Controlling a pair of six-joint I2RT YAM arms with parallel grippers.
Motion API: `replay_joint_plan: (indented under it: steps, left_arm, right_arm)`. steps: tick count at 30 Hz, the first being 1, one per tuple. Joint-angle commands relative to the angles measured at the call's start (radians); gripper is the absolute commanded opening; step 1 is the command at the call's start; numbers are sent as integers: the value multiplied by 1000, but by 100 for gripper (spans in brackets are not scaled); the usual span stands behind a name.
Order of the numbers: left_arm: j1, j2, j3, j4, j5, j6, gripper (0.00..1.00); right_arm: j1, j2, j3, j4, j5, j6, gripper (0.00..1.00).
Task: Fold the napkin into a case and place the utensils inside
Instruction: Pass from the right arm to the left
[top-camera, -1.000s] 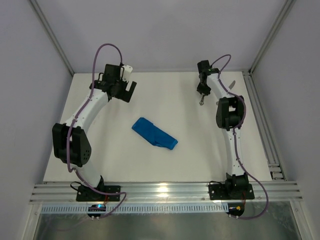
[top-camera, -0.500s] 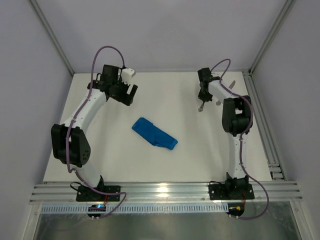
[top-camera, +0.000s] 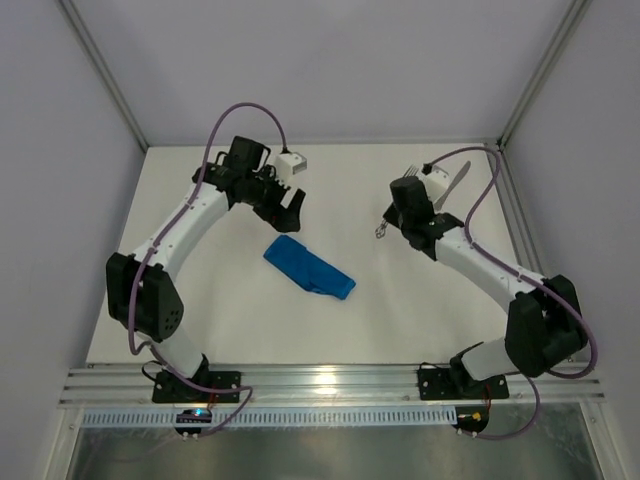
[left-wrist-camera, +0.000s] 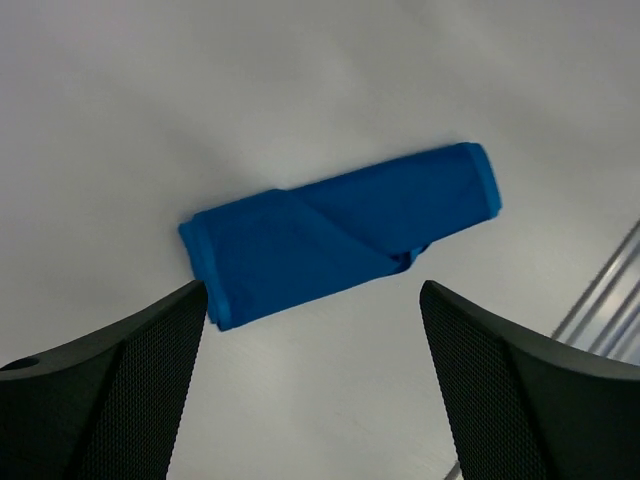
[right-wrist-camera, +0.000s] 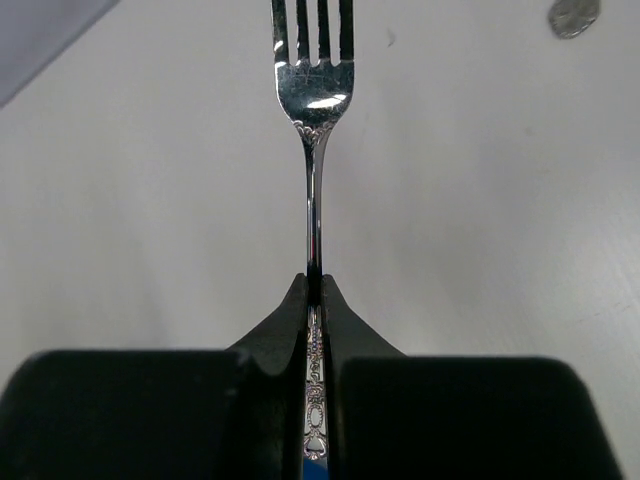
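The napkin lies folded as a narrow blue case (top-camera: 308, 267) in the middle of the table, slanting from back left to front right. In the left wrist view the case (left-wrist-camera: 340, 235) lies just beyond my open left gripper (left-wrist-camera: 312, 292), whose fingers (left-wrist-camera: 120, 390) hold nothing. Seen from above, the left gripper (top-camera: 288, 212) hovers just behind the case's left end. My right gripper (right-wrist-camera: 314, 285) is shut on the handle of the silver fork (right-wrist-camera: 313, 90), tines pointing away. From above, the right gripper (top-camera: 390, 224) holds the fork (top-camera: 382, 231) to the right of the case. The knife (top-camera: 458, 176) lies at the back right.
Aluminium rails run along the table's right edge (top-camera: 535, 270) and front edge (top-camera: 330, 385). Grey walls close in the back and sides. The rounded end of the knife shows at the top right of the right wrist view. A rail (left-wrist-camera: 610, 290) shows past the case.
The right gripper has shut on the fork and carried it forward and left toward the middle. The left gripper has swung right and forward toward the case, still open.
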Motion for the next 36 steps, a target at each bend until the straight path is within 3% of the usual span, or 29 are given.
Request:
replay_joint_plan:
  steps: [1,4,8,17,22,27,30,35,36]
  left_arm:
    - [-57,-54,79,-17,192,-31,90]
    - [-86,-57,122,-5,254,-78,92]
    - [-98,-73,105,43,280,-121,89]
    - [-98,-120,48,46,237,-94,61]
    - [-100,-120,24,35,276,-92,58]
    - [-111,-113,13,49,277,-106,49]
    - [-118,-109,11,57,265,-110,36]
    - [-121,-99,11,68,254,-127,0]
    - [-121,-99,11,71,254,-130,0]
  right_arm:
    - [193,-123,-44,157,166,186,4]
    - [350,-156,-11,183,303,236,4]
    - [471,-153,8,241,370,282,4]
    - [543,-108,14,367,378,339,4]
    - [550,-98,25,390,396,333,4]
    - [553,-88,34,407,390,321,4]
    - [553,-87,26,413,380,322,4]
    - [551,-91,-1,430,376,345,4]
    - [553,-91,-1,430,372,345,4]
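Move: Out to the left hand's right, some 30 cm off and 7 cm farther forward at nearly its height, is the fork, already pinched near its handle end by the right hand. From the right hand, the open left gripper is about 28 cm left, 3 cm back and 3 cm higher. The folded napkin lies 6 cm back, 4 cm right and 17 cm below the left hand; the knife is about 18 cm ahead, 23 cm right and 14 cm below the right hand. Sweeping about 18 cm left while rising 12 cm and drawing back some 7, the right hand brings the fork, handle end first, to the left gripper, its fingers tipping up and its left side rising. The left hand meets it, moving right, back and up about 6 cm each way, then shuts its open fingers on the handle end, while the right keeps its pinch. ##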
